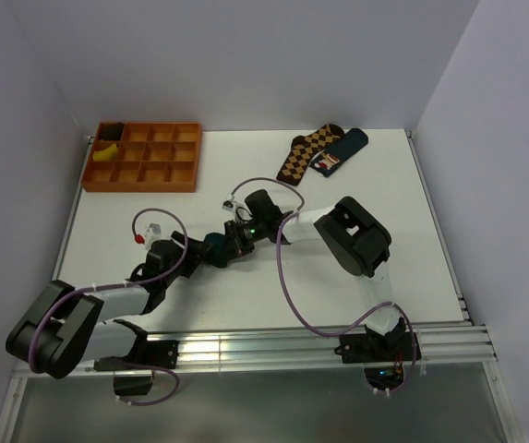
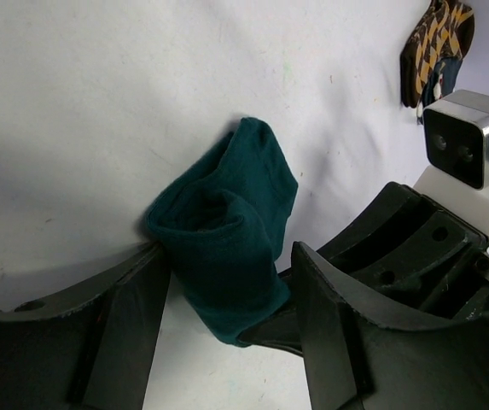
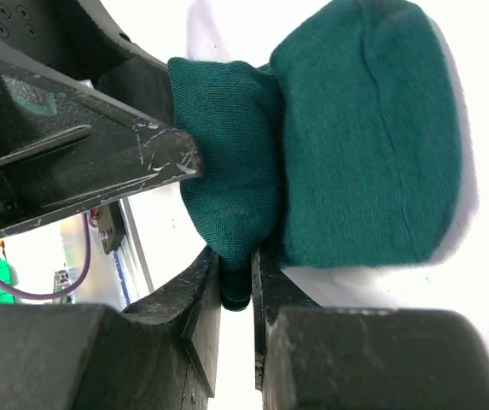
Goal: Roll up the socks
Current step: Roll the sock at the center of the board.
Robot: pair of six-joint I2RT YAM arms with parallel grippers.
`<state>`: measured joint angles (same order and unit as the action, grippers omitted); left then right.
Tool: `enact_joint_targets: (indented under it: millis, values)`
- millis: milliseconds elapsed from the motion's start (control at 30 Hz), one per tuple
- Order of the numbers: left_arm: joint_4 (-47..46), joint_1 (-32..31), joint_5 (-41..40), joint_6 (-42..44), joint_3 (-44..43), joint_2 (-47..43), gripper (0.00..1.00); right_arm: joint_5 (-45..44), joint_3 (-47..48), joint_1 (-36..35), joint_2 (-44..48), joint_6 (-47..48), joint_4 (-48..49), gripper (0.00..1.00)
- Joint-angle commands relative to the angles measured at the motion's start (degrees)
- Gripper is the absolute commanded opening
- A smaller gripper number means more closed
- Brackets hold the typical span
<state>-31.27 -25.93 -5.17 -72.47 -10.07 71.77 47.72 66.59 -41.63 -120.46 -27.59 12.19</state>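
Observation:
The socks [image 1: 214, 247] are one dark teal bundle on the white table's middle, between my two grippers. In the left wrist view the socks [image 2: 227, 239] sit folded over, with my left gripper [image 2: 227, 256] set wide around them and a finger against each side. My left gripper [image 1: 203, 255] comes in from the lower left. My right gripper [image 3: 237, 273] is shut on a fold of the socks [image 3: 355, 145], pinching fabric between its fingertips. One right finger [image 2: 270, 329] lies under the bundle's lower edge. No patch shows.
An orange compartment tray [image 1: 144, 157] sits at the back left with a yellow and black item [image 1: 109, 152] in a corner cell. Brown argyle socks [image 1: 306, 152] and a dark blue sock [image 1: 340, 152] lie at the back right. Metal rails [image 1: 273, 346] run along the near edge.

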Motion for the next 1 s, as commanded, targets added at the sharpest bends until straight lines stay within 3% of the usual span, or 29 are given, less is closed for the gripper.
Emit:
enact_joint_targets:
  millis: [0, 233, 400, 600, 800, 933, 967]
  values:
    - [0.3, 0.2, 1.9, 1.4, 0.0, 3.5, 0.64, 0.5, -0.1, -0.4, -1.4, 0.4, -2.3, 0.0]
    - [-3.6, 0.1, 6.8, 3.2, -2.2, 9.1, 0.62, 0.2, -2.9, -0.3, -0.8, -1.1, -0.1, 0.0]
    - [-4.9, 0.0, 8.3, 3.2, -2.3, 10.6, 0.56, -0.6, -5.9, 0.1, -0.2, -3.5, 3.5, 0.0]
    - [-2.6, -0.2, 8.1, 3.7, -2.4, 10.2, 0.43, -0.8, -8.6, 1.8, -0.6, -6.9, 7.6, 0.0]
    - [1.4, -0.2, 7.2, 4.9, -4.3, 10.3, 0.17, -3.2, -8.9, 2.0, 0.4, -5.8, 6.2, 0.0]
    - [5.7, -0.3, 6.8, 5.5, -6.0, 10.8, 0.01, -6.4, -10.3, 1.8, 4.3, -3.6, 5.0, 0.13]
    - [6.6, -0.5, 6.4, 5.8, -6.9, 10.8, 0.0, -7.1, -10.9, 1.8, 6.3, -2.5, 5.1, 0.23]
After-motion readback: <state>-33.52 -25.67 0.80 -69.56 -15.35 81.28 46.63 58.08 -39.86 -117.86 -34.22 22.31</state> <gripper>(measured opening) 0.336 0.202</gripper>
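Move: The green sock's roll sits between the left gripper's open fingers, its middle about 2 cm to the right, 1 cm ahead and 1 cm lower; one finger already lies along its near side. From the right gripper, which already pinches its near end, the roll's middle is some 2 cm ahead and 2 cm left. Counted from the left gripper, the diamond sock lies roughly 26 cm ahead and 28 right, the orange tray about 26 ahead and 19 left. Bring the left gripper some 2 cm to the right with about 1 cm forward, keeping it around the green roll, then sink it roughly 1 cm while closing the fingers to about half their gap, so that they pinch the roll from both sides. Keep the right gripper shut on the near end and ease it nearly 2 cm right as well. ##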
